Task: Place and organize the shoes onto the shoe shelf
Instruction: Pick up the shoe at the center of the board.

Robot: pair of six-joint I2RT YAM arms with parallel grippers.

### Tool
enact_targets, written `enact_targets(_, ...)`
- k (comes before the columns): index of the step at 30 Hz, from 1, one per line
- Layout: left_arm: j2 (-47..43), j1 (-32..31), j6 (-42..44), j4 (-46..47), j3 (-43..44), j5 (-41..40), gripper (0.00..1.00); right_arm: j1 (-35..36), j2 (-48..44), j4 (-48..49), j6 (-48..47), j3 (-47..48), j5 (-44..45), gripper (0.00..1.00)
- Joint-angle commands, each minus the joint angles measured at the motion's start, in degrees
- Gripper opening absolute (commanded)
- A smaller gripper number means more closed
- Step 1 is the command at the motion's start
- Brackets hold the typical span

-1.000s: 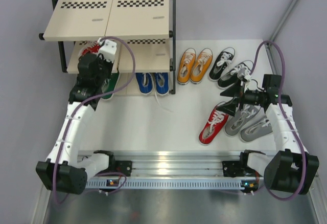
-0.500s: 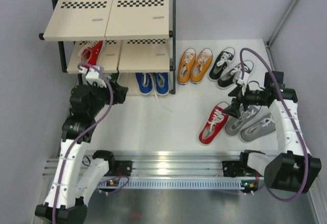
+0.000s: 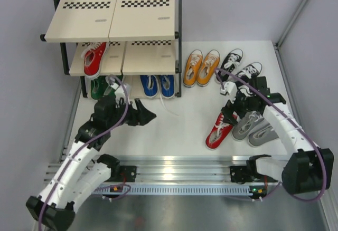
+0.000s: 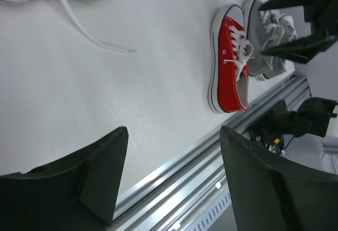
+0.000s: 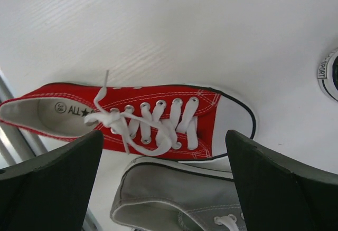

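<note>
The shoe shelf [image 3: 142, 57] stands at the back left. One red shoe [image 3: 94, 58] lies on its middle board, with green shoes [image 3: 100, 87] and blue shoes [image 3: 157, 85] on the bottom tier. My left gripper [image 3: 145, 116] [image 4: 174, 131] hangs open and empty over the table, in front of the shelf. The other red shoe [image 3: 220, 130] [image 5: 142, 120] [image 4: 231, 62] lies on the table beside a grey pair [image 3: 256, 128] [image 5: 174, 194]. My right gripper [image 3: 232, 112] [image 5: 163, 133] is open just above the red and grey shoes, holding nothing.
An orange pair [image 3: 201, 67] and a black pair [image 3: 238, 67] sit on the table right of the shelf. A loose white lace [image 3: 171, 107] trails from a blue shoe. The metal rail [image 3: 174, 165] runs along the near edge. Grey walls enclose both sides.
My left gripper let go of the red shoe on the middle board, opened and drew back toward the table's middle. The right gripper moved down over the loose red shoe.
</note>
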Motion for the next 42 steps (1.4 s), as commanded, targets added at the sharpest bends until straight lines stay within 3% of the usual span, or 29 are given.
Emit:
enact_targets(1,3.2,-13.7,-4.7,5.4,-1.5,-8.0,0.75,-1.3,3.3,9.9,8.7,0.4,3.8,0.99)
enact_targets(2,5.2,-17.3,-5.4,8.0,-2.2,-14.1,0.75,-1.9,3.9,10.3,9.2,0.6,2.9,0.99)
enact_targets(3,6.3,-24.2,-6.5,9.8,-2.6,-16.6,0.75,-3.5,4.4,10.9,9.3,0.8,2.1,0.99)
enact_targets(6,11.7,-33.6,-8.7,17.8,-4.2,-22.6,0.75,-7.1,8.1,11.0,9.5,2.2,-0.7,1.00)
enact_targets(10,19.7,-39.8,-9.9,26.7,-3.8,-26.6,0.75,-11.1,11.9,10.5,9.6,4.0,-3.9,1.00)
enact_targets(16,34.5,-43.8,-9.7,36.9,0.6,-31.2,0.75,-12.1,15.0,11.3,11.3,4.3,-8.3,1.00)
enact_targets(25,54.7,-47.5,-8.5,38.4,13.8,-33.8,0.72,-12.3,12.4,10.1,10.2,3.4,-10.5,1.00)
enact_targets(34,66.0,-49.6,-4.0,38.2,19.6,-32.7,0.54,-13.8,10.4,9.0,9.2,3.3,-13.0,0.99)
enact_targets(40,68.4,-51.0,-0.1,36.9,21.6,-34.8,0.45,-14.2,9.8,8.6,8.8,3.0,-13.9,1.00)
enact_targets(42,68.7,-51.6,1.3,37.0,21.8,-33.6,0.29,-14.2,9.8,8.4,8.7,3.0,-14.2,0.99)
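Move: From the left gripper, the red shoe at the center of the board lies about 32 cm to the right, some 2 cm ahead and 19 cm below. The near grey shoe is about 13 cm to the right of that red shoe and 3 cm farther out; the right-hand blue shoe on the lower shelf is some 24 cm ahead of the left gripper, 7 cm to its right and 16 cm below. From the right gripper, the red shoe's middle is about 4 cm back, 1 cm left and 10 cm down. Bring the left gripper nearly 30 cm to the right and some 17 cm down to the red shoe's heel end, dipping back a little early on, while swinging the fingers clockwise and tipping them lower. Over the last stretch, close them from wide to about a third, pinching the left collar wall. Shift the right gripper 5 cm forward, slightly right, towards the toe, then raise it slightly, still open. ##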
